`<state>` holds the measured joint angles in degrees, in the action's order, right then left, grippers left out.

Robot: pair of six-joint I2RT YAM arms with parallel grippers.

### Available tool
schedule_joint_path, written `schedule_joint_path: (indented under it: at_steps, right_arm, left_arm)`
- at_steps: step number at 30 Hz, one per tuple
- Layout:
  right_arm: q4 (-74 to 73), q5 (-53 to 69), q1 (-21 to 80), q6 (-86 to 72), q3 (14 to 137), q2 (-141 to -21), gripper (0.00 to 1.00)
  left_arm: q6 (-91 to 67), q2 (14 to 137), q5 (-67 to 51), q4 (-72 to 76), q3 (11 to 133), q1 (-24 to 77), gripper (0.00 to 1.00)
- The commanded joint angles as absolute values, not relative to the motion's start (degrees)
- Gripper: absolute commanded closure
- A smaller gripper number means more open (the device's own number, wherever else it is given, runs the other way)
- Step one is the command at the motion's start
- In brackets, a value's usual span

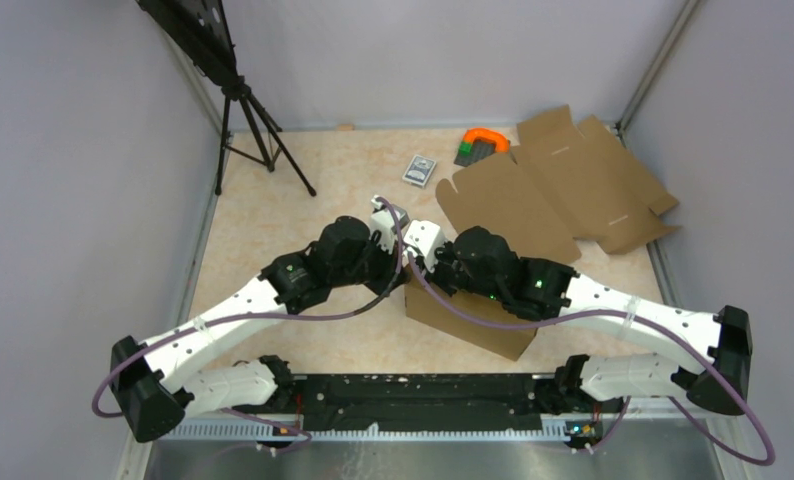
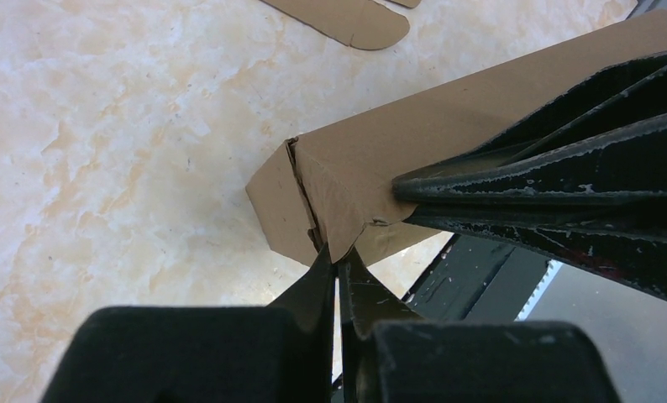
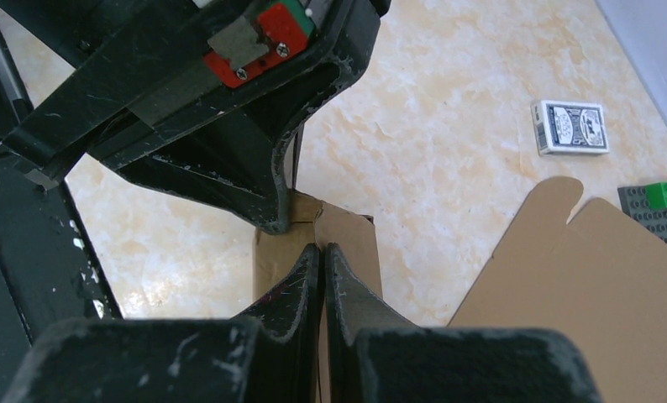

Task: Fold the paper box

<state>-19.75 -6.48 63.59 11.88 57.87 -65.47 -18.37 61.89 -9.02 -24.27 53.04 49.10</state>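
Observation:
The paper box (image 1: 473,325) is a brown cardboard blank, partly folded, lying at the table's middle beneath both wrists. In the left wrist view one end of the box (image 2: 448,134) shows a creased corner. Its pointed flap runs down between the tips of my left gripper (image 2: 338,256), which is shut on it. The right arm's black fingers (image 2: 548,180) press on the same end from the right. My right gripper (image 3: 322,248) is shut on a thin upright wall of the box (image 3: 347,239). The left arm's fingers (image 3: 254,180) touch that end from above.
A second brown blank (image 1: 563,185) lies flat at the back right, its edge near the box (image 3: 582,294). A small grey card pack (image 1: 419,169) and a grey plate with orange and green bricks (image 1: 483,145) lie behind. A black tripod (image 1: 253,120) stands back left.

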Motion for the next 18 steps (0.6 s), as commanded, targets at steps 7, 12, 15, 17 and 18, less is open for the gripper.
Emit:
schedule_joint_path:
  at_steps: [7, 12, 15, 17, 18]
  right_arm:
    - [-27.5, -2.9, 64.2, 12.1, 56.6, -67.1, 1.0]
    - [-27.4, -2.8, 64.2, 11.9, 56.5, -66.6, 1.0]
    - [-27.5, -2.8, 64.2, 11.8, 56.8, -66.6, 1.0]
    - [-27.4, -2.7, 64.2, 11.7, 56.8, -66.6, 1.0]
    - [-27.3, -2.7, 64.2, 11.6, 56.7, -66.8, 1.0]
  left_arm:
    - [-19.0, 61.7, -9.3, -26.7, 51.7, 49.4, 0.92]
    - [-18.8, 59.3, -7.4, -26.1, 53.0, 49.4, 0.78]
    - [-18.4, 58.9, -6.7, -25.9, 54.6, 49.4, 0.78]
    - [-18.2, 59.3, -6.6, -26.0, 55.6, 49.4, 0.78]
    - [-18.0, 59.6, -6.7, -26.0, 56.0, 49.4, 0.79]
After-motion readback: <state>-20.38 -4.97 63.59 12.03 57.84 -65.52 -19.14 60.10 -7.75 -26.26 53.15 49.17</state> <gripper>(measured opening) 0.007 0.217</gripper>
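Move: The box's upper corner is right at the shut left fingertips, about 1 cm to their right and 1 cm below. The right fingertips are roughly 4 cm right of the left hand, level with it fore and aft. The card deck lies some 42 cm ahead and 2 cm right of the left hand, 20 cm below. For the right hand, that corner is about 3 cm to its left and 2 cm below. Left fingers open by a fifth, backing about 1 cm left off the box corner; right fingers stay shut there. ##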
